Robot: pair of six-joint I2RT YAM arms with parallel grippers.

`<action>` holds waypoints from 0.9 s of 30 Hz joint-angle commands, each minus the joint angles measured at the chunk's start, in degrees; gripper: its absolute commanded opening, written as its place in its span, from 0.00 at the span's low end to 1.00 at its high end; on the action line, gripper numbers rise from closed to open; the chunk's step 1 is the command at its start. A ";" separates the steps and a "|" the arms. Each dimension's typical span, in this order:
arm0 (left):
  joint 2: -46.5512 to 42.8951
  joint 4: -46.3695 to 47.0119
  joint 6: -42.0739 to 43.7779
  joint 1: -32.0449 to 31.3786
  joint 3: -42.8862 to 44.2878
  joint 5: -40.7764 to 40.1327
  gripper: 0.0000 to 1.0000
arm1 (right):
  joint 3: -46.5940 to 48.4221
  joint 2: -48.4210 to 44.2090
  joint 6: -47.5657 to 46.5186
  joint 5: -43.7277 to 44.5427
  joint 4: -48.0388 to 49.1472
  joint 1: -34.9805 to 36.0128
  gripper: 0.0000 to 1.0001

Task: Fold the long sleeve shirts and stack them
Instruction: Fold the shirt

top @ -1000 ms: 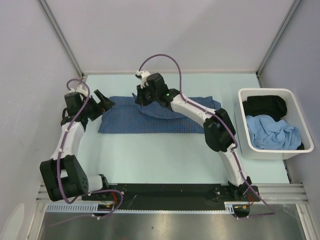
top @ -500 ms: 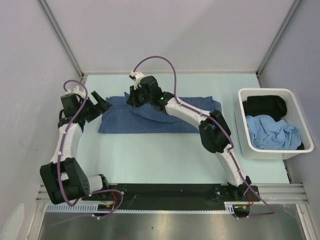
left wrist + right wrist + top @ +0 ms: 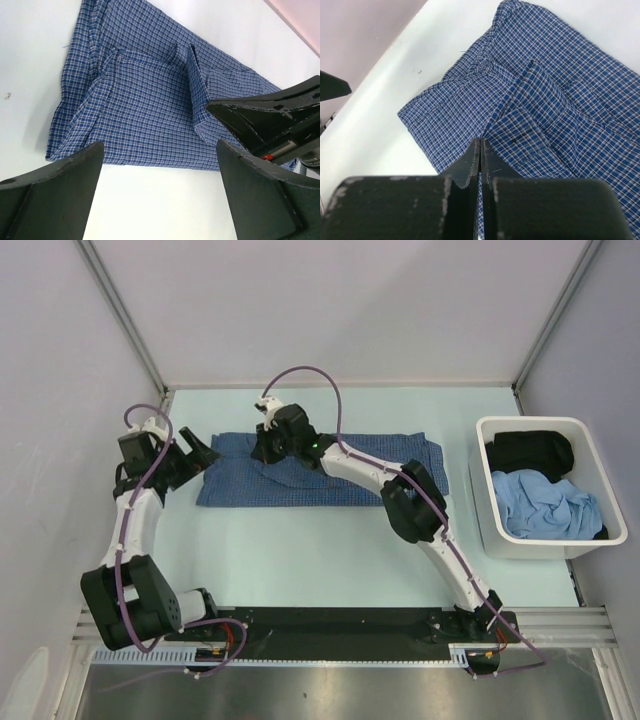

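Observation:
The dark-blue checked long sleeve shirt (image 3: 300,487) lies as a long flat strip across the far middle of the table. My right gripper (image 3: 263,446) is over its left part, jaws shut on a raised fold of the shirt (image 3: 470,100); checked cloth shows between the closed fingers (image 3: 492,165) of the right gripper (image 3: 480,145). My left gripper (image 3: 200,456) is open and empty just off the shirt's left end. In the left wrist view the left gripper (image 3: 160,190) frames bare table, with the shirt (image 3: 145,110) beyond and the right gripper (image 3: 270,117) at right.
A white bin (image 3: 530,424) stands at the right, holding a light-blue garment (image 3: 545,506) and a black garment (image 3: 530,451). Grey walls enclose the table at the back and both sides. Purple cables loop above both arms.
My right gripper has moved left along the shirt, carrying the pinched fold toward its left end. My left gripper has drawn back slightly to the left.

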 commanded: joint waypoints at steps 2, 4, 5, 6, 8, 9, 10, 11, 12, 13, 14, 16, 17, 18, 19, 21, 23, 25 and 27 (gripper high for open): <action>-0.73 -0.06 2.87 1.36 0.15 0.28 0.99 | 2.61 1.29 0.91 -0.24 5.88 0.50 0.00; 0.58 -1.37 4.98 1.44 0.93 0.54 0.99 | 2.61 1.81 1.00 -0.94 6.50 0.59 0.00; 1.11 -2.16 5.77 1.53 1.37 0.72 0.99 | 2.61 2.08 1.09 -1.29 6.67 0.77 0.00; 1.81 -2.60 7.69 1.53 2.42 1.16 0.99 | 2.61 2.08 1.44 -1.99 6.85 0.77 0.00; 4.10 -4.36 9.99 1.53 3.66 1.60 0.99 | 2.61 2.34 2.14 -2.87 7.64 0.94 0.00; 4.97 -4.97 12.17 1.45 5.05 1.69 0.99 | 2.69 2.52 2.49 -3.75 8.08 1.03 0.00; 6.20 -6.02 13.50 1.62 5.94 1.69 0.99 | 2.78 2.60 2.50 -4.19 8.43 1.29 0.00; 6.91 -6.47 14.64 1.45 6.64 1.69 1.00 | 3.22 2.95 2.41 -4.89 8.61 1.30 0.19; 7.52 -6.91 16.92 1.53 7.96 1.69 0.99 | 3.31 2.96 2.41 -6.29 8.52 1.38 0.28; 8.92 -7.70 17.81 1.53 8.75 1.60 0.99 | 3.31 2.52 2.06 -6.83 8.09 1.12 0.40; 9.63 -8.31 18.86 1.53 9.54 1.51 0.99 | 3.05 1.21 1.71 -8.05 7.56 0.95 0.57; 10.95 -9.89 22.90 1.53 11.74 3.00 1.00 | 2.44 -0.99 0.22 -9.64 5.19 -0.19 0.64; 12.18 -10.51 25.70 1.53 12.79 3.44 0.99 | 0.78 -4.13 -0.31 -10.17 4.40 -0.72 0.68; 13.06 -12.08 29.73 1.53 13.41 4.23 0.99 | -0.72 -5.81 -1.10 -10.34 2.91 -1.42 0.68; 13.76 -13.05 31.86 1.45 14.03 4.15 0.98 | -2.30 -7.57 -2.41 -10.61 0.55 -3.17 0.68; 15.96 -15.16 36.96 1.44 15.09 3.01 0.93 | -8.16 -13.46 -3.82 -11.40 -4.62 -5.20 0.67; 18.32 -16.66 40.83 1.53 16.14 2.74 0.86 | -13.10 -19.76 -7.60 -11.84 -8.60 -8.52 0.66; 20.18 -18.68 42.68 1.44 17.02 3.26 0.76 | -21.01 -24.01 -11.72 -11.23 -14.14 -10.73 0.65; 22.73 -20.96 44.18 1.36 18.60 4.14 0.72 | -27.84 -29.61 -14.80 -10.00 -19.67 -13.72 0.62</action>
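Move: My right hand holds the raised sleeve flap shut in its fingers; the spot where the flap's end will lie is about 4 cm to its left, level fore and aft, some 7 cm below. From that hand the shirt's left end is about 18 cm left, straight across, and the front edge 9 cm back. My open left hand has the shirt's left end about 5 cm ahead, 2 cm left, 12 cm below; the shirt's front-left corner is 3 cm back, 4 cm left. I ease the flap a couple of centimetres left and slightly down with my right hand, open those fingers to about two-thirds and let go, then sweep quickly right over the shirt, some 12 cm, rising a little. Meanwhile my left hand sinks about 5 cm towards the shirt's left end, drifting left, turning clockwise, its left side rolling up, its fingers starting to close on nothing. ##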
